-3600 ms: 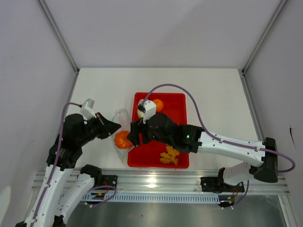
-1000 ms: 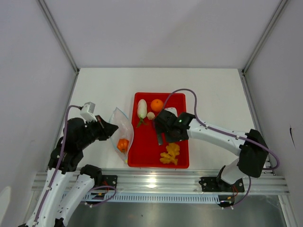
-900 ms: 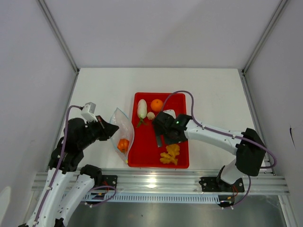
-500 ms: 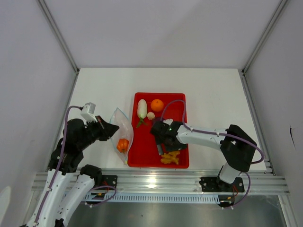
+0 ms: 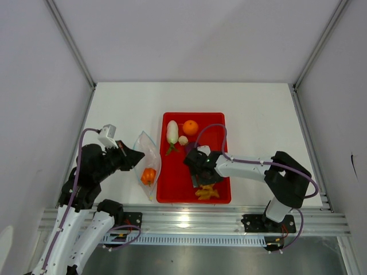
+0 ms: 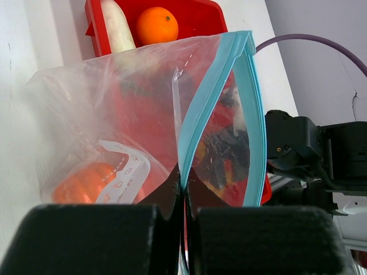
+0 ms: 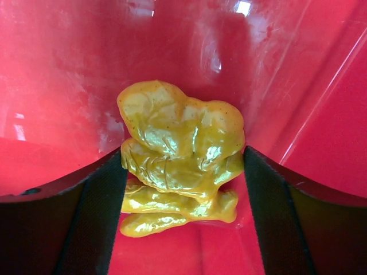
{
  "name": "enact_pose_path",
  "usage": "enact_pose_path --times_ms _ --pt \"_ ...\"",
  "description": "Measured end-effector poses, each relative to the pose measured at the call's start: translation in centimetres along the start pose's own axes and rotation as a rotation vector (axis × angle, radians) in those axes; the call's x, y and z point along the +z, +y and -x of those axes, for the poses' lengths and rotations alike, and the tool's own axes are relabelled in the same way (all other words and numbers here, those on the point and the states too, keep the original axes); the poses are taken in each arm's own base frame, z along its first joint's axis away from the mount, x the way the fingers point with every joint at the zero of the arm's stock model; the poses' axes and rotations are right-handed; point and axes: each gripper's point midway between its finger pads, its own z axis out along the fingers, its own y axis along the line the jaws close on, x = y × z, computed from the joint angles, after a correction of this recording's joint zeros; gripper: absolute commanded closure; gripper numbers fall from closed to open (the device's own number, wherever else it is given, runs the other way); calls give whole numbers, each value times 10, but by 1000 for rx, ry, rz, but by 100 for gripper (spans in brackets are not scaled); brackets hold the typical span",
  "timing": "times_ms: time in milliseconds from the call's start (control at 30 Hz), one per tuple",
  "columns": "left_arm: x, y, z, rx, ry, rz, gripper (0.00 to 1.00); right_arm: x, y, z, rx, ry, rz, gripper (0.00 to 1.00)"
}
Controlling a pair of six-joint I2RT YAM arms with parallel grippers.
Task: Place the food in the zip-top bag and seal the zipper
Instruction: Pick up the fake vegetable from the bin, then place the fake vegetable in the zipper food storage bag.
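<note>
My left gripper (image 5: 135, 157) is shut on the mouth edge of the clear zip-top bag (image 5: 148, 156), left of the red tray (image 5: 195, 117). In the left wrist view the gripper (image 6: 184, 197) pinches the blue zipper (image 6: 221, 91), and the mouth gapes open. The orange pumpkin (image 5: 148, 175) lies inside the bag (image 6: 86, 182). My right gripper (image 5: 202, 182) is low at the tray's near end, its fingers (image 7: 94, 217) pressed against both sides of the yellow ginger (image 7: 180, 152), which rests on the tray floor. The radish (image 5: 171, 131), orange (image 5: 190, 127) and garlic (image 5: 183, 140) lie at the tray's far end. The purple onion is beside the garlic, partly hidden by my right gripper.
The tray's raised walls (image 7: 321, 132) stand close around my right gripper. The white table (image 5: 258, 114) is bounded by grey walls and a metal rail (image 5: 189, 220) along the near edge.
My right gripper has moved from the tray's left edge toward its near end and come down over the ginger. The left gripper and the bag have stayed put.
</note>
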Motion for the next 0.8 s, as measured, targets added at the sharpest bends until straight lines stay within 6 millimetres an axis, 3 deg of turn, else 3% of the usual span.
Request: enact_pose_path --times_ms 100,133,267,400,533,600,667,800 --pt "0 0 0 0 -1 -1 99 -1 -1 3 -9 -23 -8 42" --pt "-1 0 0 1 -2 -1 99 -2 -2 5 -15 -34 -9 57" --pt "0 2 -3 -1 4 3 99 -25 -6 27 -18 -135 8 75" --pt "1 4 -5 -4 11 7 99 -56 -6 67 13 -253 43 78" --pt "1 4 -6 -5 13 8 99 -84 -9 98 32 -349 75 90" --pt "1 4 -6 -6 14 9 99 -96 -10 109 41 -384 100 91" --pt "1 4 -6 -6 16 10 100 -105 -12 116 46 -411 117 100" --pt "1 5 -7 -8 19 12 99 -121 -9 126 49 -443 149 100"
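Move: Already around the yellow fake vegetable, the right hand has its middle almost at the finger pads, perhaps 1 cm lower and 1 cm nearer the base. The purple onion lies about 14 cm ahead and 4 cm left of this hand, the garlic some 17 cm ahead and 8 cm left, and the bagged pumpkin roughly 20 cm left and 4 cm ahead. From the left hand, the vegetable is about 23 cm right, 3 cm back and 22 cm down. Closing its half-begun grip to about a quarter open, the right hand pinches the yellow vegetable and then lifts it some 15 cm out of the bin, speeding up once the fingers have nearly shut. The rise carries about 8 cm forward, towards the purple onion, while the wrist tilts roughly 25 degrees so the fingers point more forward and left. ##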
